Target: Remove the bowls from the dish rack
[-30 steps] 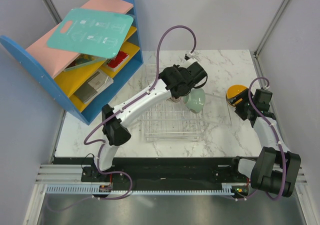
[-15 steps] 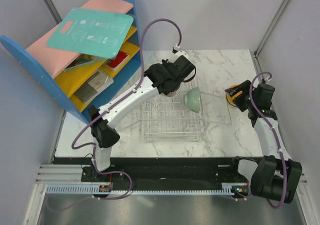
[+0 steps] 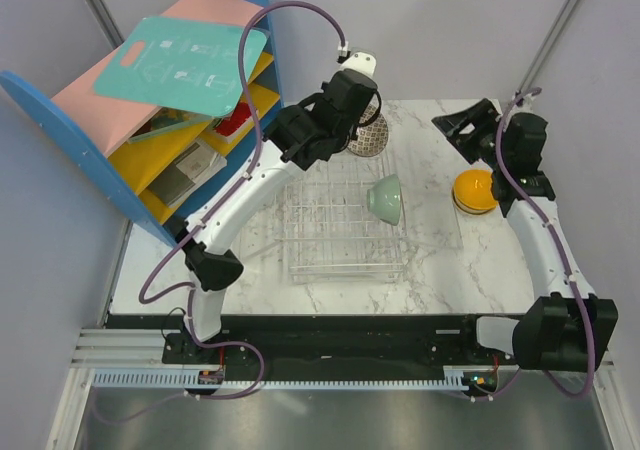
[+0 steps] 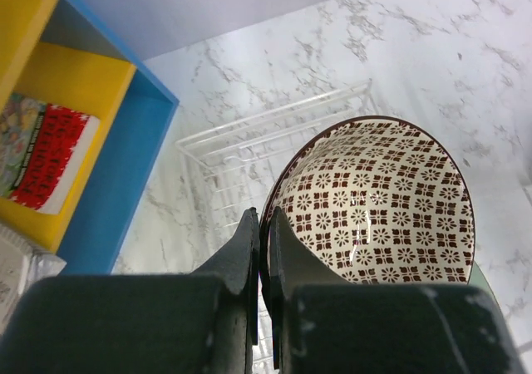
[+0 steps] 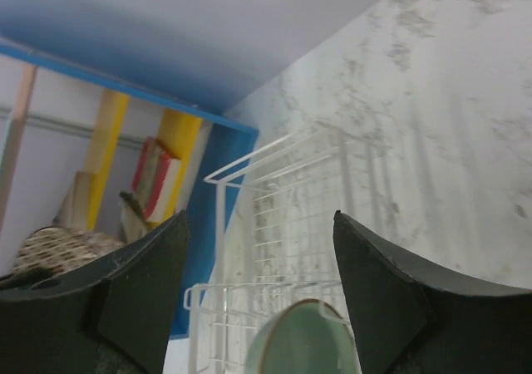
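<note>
My left gripper (image 3: 356, 130) is shut on the rim of a cream bowl with a brown mesh pattern (image 3: 368, 141), held in the air over the far edge of the dish rack (image 3: 330, 245). The left wrist view shows the fingers (image 4: 248, 249) pinching that bowl (image 4: 378, 199) at its left rim, with the rack (image 4: 249, 137) below. A pale mint green bowl (image 3: 386, 200) leans on its side in the rack's right part. An orange bowl (image 3: 474, 191) sits on the table to the right. My right gripper (image 3: 452, 126) hangs open and empty behind it, looking at the mint bowl (image 5: 303, 345) and the rack (image 5: 274, 216).
A blue-and-yellow shelf unit (image 3: 150, 120) with a teal board (image 3: 185, 65) on top stands at the far left, close to the rack. Its blue side (image 4: 125, 166) shows in the left wrist view. Grey walls close in the marble table (image 3: 430, 260) at the back and right.
My left arm has lifted the patterned bowl up out of the rack toward the far side. My right gripper has risen from the orange bowl toward the back, leaving it on the table.
</note>
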`<state>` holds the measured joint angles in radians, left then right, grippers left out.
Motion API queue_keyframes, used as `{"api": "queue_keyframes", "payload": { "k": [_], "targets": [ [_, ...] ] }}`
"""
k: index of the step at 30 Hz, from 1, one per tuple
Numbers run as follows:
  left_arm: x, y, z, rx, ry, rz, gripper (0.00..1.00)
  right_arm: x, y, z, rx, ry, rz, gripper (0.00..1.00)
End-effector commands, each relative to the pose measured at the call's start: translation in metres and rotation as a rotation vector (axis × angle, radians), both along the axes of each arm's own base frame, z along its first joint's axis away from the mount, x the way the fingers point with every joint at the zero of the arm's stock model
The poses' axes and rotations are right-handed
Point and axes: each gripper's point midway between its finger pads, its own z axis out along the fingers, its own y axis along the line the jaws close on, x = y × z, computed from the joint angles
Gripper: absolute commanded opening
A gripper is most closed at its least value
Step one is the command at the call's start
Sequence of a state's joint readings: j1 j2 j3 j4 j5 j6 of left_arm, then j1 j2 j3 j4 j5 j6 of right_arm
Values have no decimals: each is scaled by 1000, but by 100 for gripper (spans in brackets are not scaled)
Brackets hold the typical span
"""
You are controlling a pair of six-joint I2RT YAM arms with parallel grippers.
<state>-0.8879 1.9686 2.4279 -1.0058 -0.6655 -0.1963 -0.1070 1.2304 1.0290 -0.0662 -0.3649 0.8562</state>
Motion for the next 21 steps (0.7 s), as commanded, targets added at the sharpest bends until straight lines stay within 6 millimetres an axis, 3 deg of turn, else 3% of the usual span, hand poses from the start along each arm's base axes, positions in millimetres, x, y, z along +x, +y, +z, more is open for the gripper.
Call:
{"api": "queue_keyframes", "payload": {
  "k": [1,2,11,17,21],
  "targets": [
    [0,-21,13,-104,-22,-49,2,9,39,58,-45,-142,102,77],
    [-1,-20,12,-93,-25,-45,2,10,56,62,-41,-148,143,77],
    [1,-8,-1,-29,-17,-5,2,-4,122,59,-16,-150,284,75],
    [7,5,-11,-12,-5,47,2,-18,152,50,-22,-138,358,75],
    [6,10,-8,-21,-9,59,2,-21,162,38,-31,-109,369,75]
  ]
}}
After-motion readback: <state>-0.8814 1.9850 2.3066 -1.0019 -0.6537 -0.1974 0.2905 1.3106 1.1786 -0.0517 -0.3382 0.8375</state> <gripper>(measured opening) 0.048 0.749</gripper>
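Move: The patterned bowl is held up by its rim in the left fingers, its middle about 5 cm right of the left hand and a shade below. From the right hand it hangs some 20 cm to the left, about 2 cm nearer the base and 3 cm higher. The green bowl, still in the rack, is about 16 cm left, 7 cm back and 13 cm below the right hand; the orange bowl's stack lies roughly 10 cm right, 7 cm back and 20 cm below. Leftward over the rack, the empty right hand swings about 15 cm towards the patterned bowl, climbing some 5 cm early on before levelling off, and turning roughly 20 degrees counter-clockwise with its fingers wide. The left hand keeps its pinch on the rim and lowers the bowl about 5 cm to meet it. The right fingers come close; no touch can be made out. ##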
